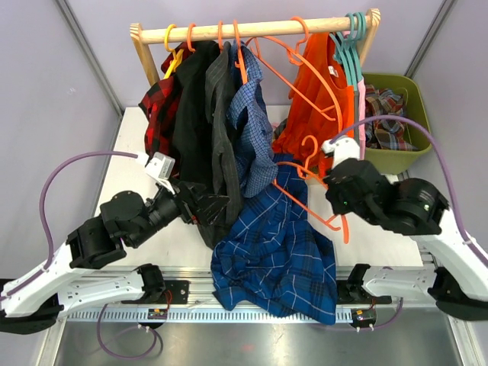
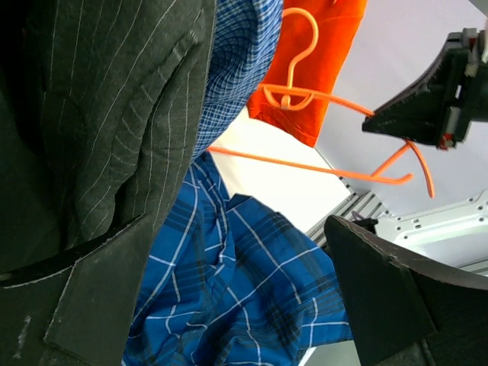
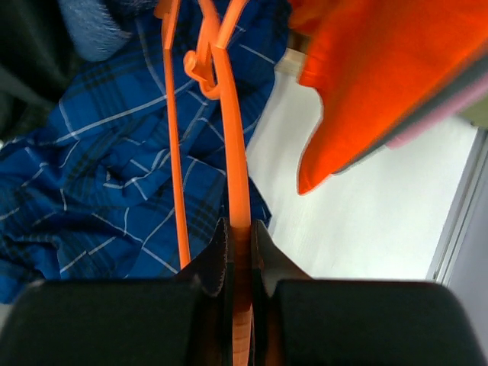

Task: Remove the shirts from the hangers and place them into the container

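Observation:
A dark blue plaid shirt [image 1: 274, 244] lies crumpled on the table and spills over its near edge. My right gripper [image 1: 333, 200] is shut on a bare orange hanger [image 1: 309, 194] just above it; in the right wrist view the jaws [image 3: 240, 236] pinch the hanger's bar [image 3: 235, 152]. Beside the hanging grey pinstripe shirt [image 1: 221, 130] my left gripper [image 1: 210, 206] stands wide open and holds nothing; blue plaid cloth [image 2: 244, 282] shows between its fingers. The olive-green container [image 1: 404, 156] sits at the far right with a plaid shirt [image 1: 385, 114] inside.
A wooden rail [image 1: 259, 29] at the back carries red-black plaid [image 1: 158, 107], black [image 1: 191, 107], light blue check [image 1: 255, 130] and orange [image 1: 313, 99] shirts on hangers. Teal hangers [image 1: 352, 46] with clothes on them hang at its right end. Grey walls close in both sides.

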Available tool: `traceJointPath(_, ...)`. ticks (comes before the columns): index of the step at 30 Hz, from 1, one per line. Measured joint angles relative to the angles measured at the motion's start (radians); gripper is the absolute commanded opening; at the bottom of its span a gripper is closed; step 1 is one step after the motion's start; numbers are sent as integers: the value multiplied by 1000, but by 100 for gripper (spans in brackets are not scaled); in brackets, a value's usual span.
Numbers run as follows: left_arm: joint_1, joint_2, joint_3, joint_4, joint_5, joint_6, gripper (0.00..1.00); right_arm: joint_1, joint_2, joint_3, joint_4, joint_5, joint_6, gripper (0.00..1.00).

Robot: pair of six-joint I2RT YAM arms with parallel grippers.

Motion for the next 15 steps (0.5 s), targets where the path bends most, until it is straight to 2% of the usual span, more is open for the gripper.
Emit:
traceJointPath(5, -1, -27, -9, -6, -8, 3, 99, 206, 127, 56, -8, 130, 67, 0)
traceJointPath(10, -1, -81, -22, -5, -17, 3, 99, 227, 242, 148, -13, 237, 85, 0)
traceJointPath(15, -1, -109, -34, -5, -24, 3, 99, 228, 340, 341, -9, 375, 74, 0)
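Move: The right hand already grips an empty orange hanger by one end. The free stretch of wooden rail lies roughly 30 cm ahead of the hand, 8 cm left and 10 cm up. An empty hanger hangs about 22 cm ahead and 2 cm left, the orange shirt some 18 cm ahead and 1 cm right, and the blue checked shirt 17 cm ahead and 12 cm left. From the left hand, that rail stretch is some 32 cm ahead, 11 cm right and 8 cm up. Leftward first, over the navy plaid shirt, then curving forward and up, the right hand carries the empty hanger towards the rail, going some 7 cm left, 4 cm forward and 5 to 6 cm up. The wrist tips the fingers up by 10 to 15 degrees while they keep their pinch. The open left hand eases 2 to 3 cm left, empty. ##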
